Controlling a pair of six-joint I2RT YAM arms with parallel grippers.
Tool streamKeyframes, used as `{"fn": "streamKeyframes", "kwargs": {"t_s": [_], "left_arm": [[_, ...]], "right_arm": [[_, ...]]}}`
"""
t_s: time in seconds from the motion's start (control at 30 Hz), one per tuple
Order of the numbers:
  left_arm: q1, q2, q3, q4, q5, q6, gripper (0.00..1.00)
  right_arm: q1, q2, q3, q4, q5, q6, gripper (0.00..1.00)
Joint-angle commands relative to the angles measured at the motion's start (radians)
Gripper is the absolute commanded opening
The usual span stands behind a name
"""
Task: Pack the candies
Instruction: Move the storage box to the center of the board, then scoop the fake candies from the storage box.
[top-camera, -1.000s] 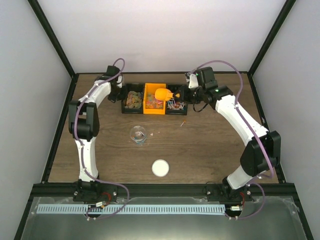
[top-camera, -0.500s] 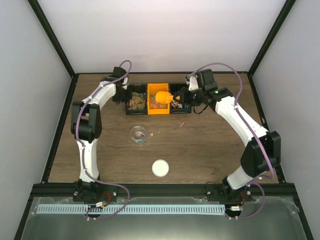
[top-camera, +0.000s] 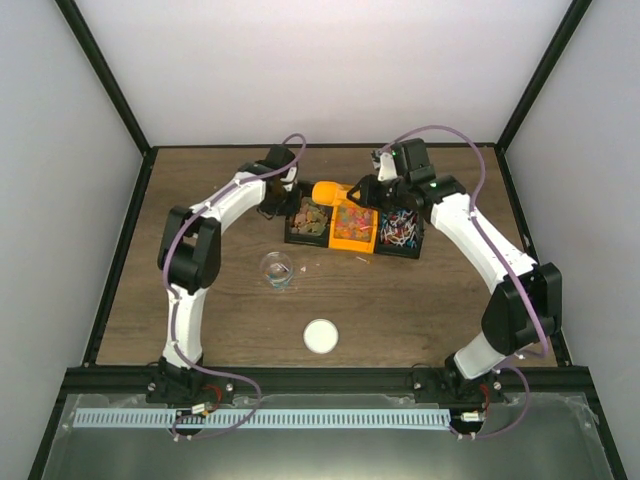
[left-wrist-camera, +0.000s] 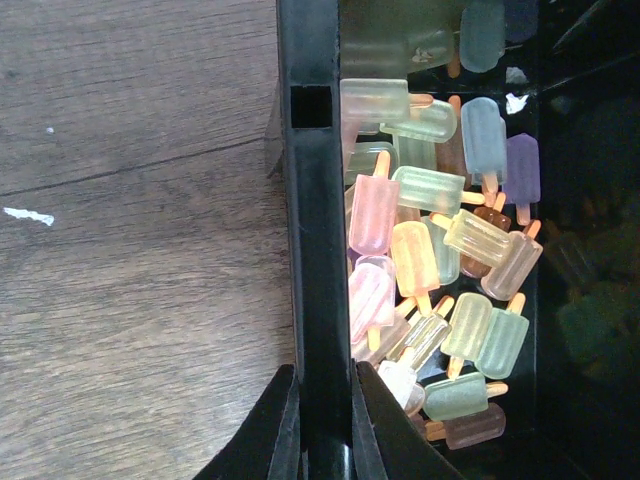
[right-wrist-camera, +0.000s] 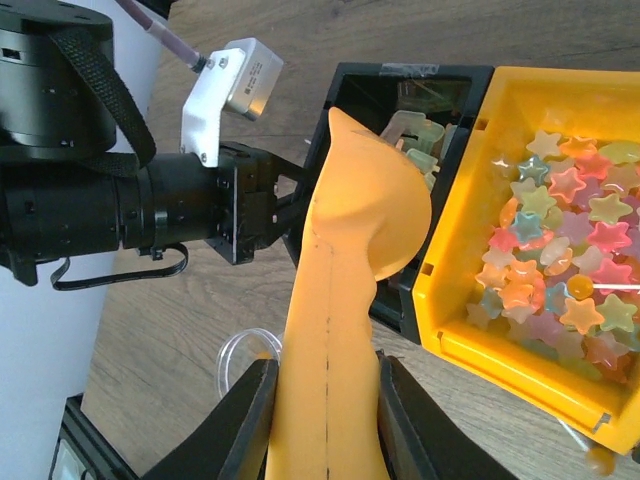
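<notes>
Three joined bins hold the candies: a black bin (top-camera: 307, 222) of pastel popsicle-shaped sweets (left-wrist-camera: 430, 250), an orange bin (top-camera: 355, 229) of star sweets (right-wrist-camera: 560, 250), and a black bin (top-camera: 401, 232) of thin wrapped pieces. My left gripper (left-wrist-camera: 325, 425) is shut on the left black bin's outer wall (left-wrist-camera: 315, 250), one finger on each side. My right gripper (right-wrist-camera: 325, 420) is shut on the handle of an orange scoop (right-wrist-camera: 350, 290). The scoop's bowl (top-camera: 327, 191) hangs over the left black bin's far end, next to the left gripper (right-wrist-camera: 250, 200).
A small clear cup (top-camera: 276, 269) stands on the wooden table in front of the bins; its rim (right-wrist-camera: 245, 350) shows under the scoop handle. A white round lid (top-camera: 321, 336) lies nearer the arm bases. A stray candy (top-camera: 363, 258) lies in front of the orange bin.
The left gripper has closed on the bin wall and dragged the row of bins to the right, turning it slightly. The scoop now hangs over the left black bin instead of the orange one.
</notes>
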Motion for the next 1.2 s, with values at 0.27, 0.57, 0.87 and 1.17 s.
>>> {"fn": "streamKeyframes", "kwargs": {"t_s": [0.27, 0.57, 0.87, 1.17], "left_arm": [[-0.006, -0.03, -0.011, -0.002, 0.057, -0.043, 0.5], [-0.007, -0.068, -0.035, 0.014, 0.081, -0.067, 0.56], [-0.005, -0.113, -0.089, 0.07, 0.102, -0.1, 0.53], [-0.006, -0.074, -0.063, 0.073, 0.088, -0.1, 0.52]], "right_arm": [[0.023, 0.068, 0.062, -0.059, 0.179, -0.014, 0.01], [0.155, 0.222, 0.369, -0.244, 0.438, -0.066, 0.01], [0.174, 0.127, 0.388, -0.289, 0.54, 0.008, 0.01], [0.133, 0.061, 0.32, -0.41, 0.623, -0.065, 0.01]]}}
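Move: The left fingers already pinch the storage box's left wall. The middle of the box, its orange star-candy bin, lies about 18 cm to that hand's right, roughly level with it and 4 cm lower; the clear jar stands some 17 cm back and 2 cm to its left. From the right hand, holding the orange scoop, the box's middle is about 5 cm ahead, 3 cm left and 20 cm below, and the lollipop bin 3 cm ahead and 9 cm right. Open the left gripper to about half and let go of the storage box's left wall while easing slightly back and right, then lift the fingers about 3 cm clear. Meanwhile keep the scoop gripped in the right hand: dip it some 3 cm, swing it forward and left above the box, then sweep back right while rising, rolling its left side down some 25 degrees and turning clockwise. ##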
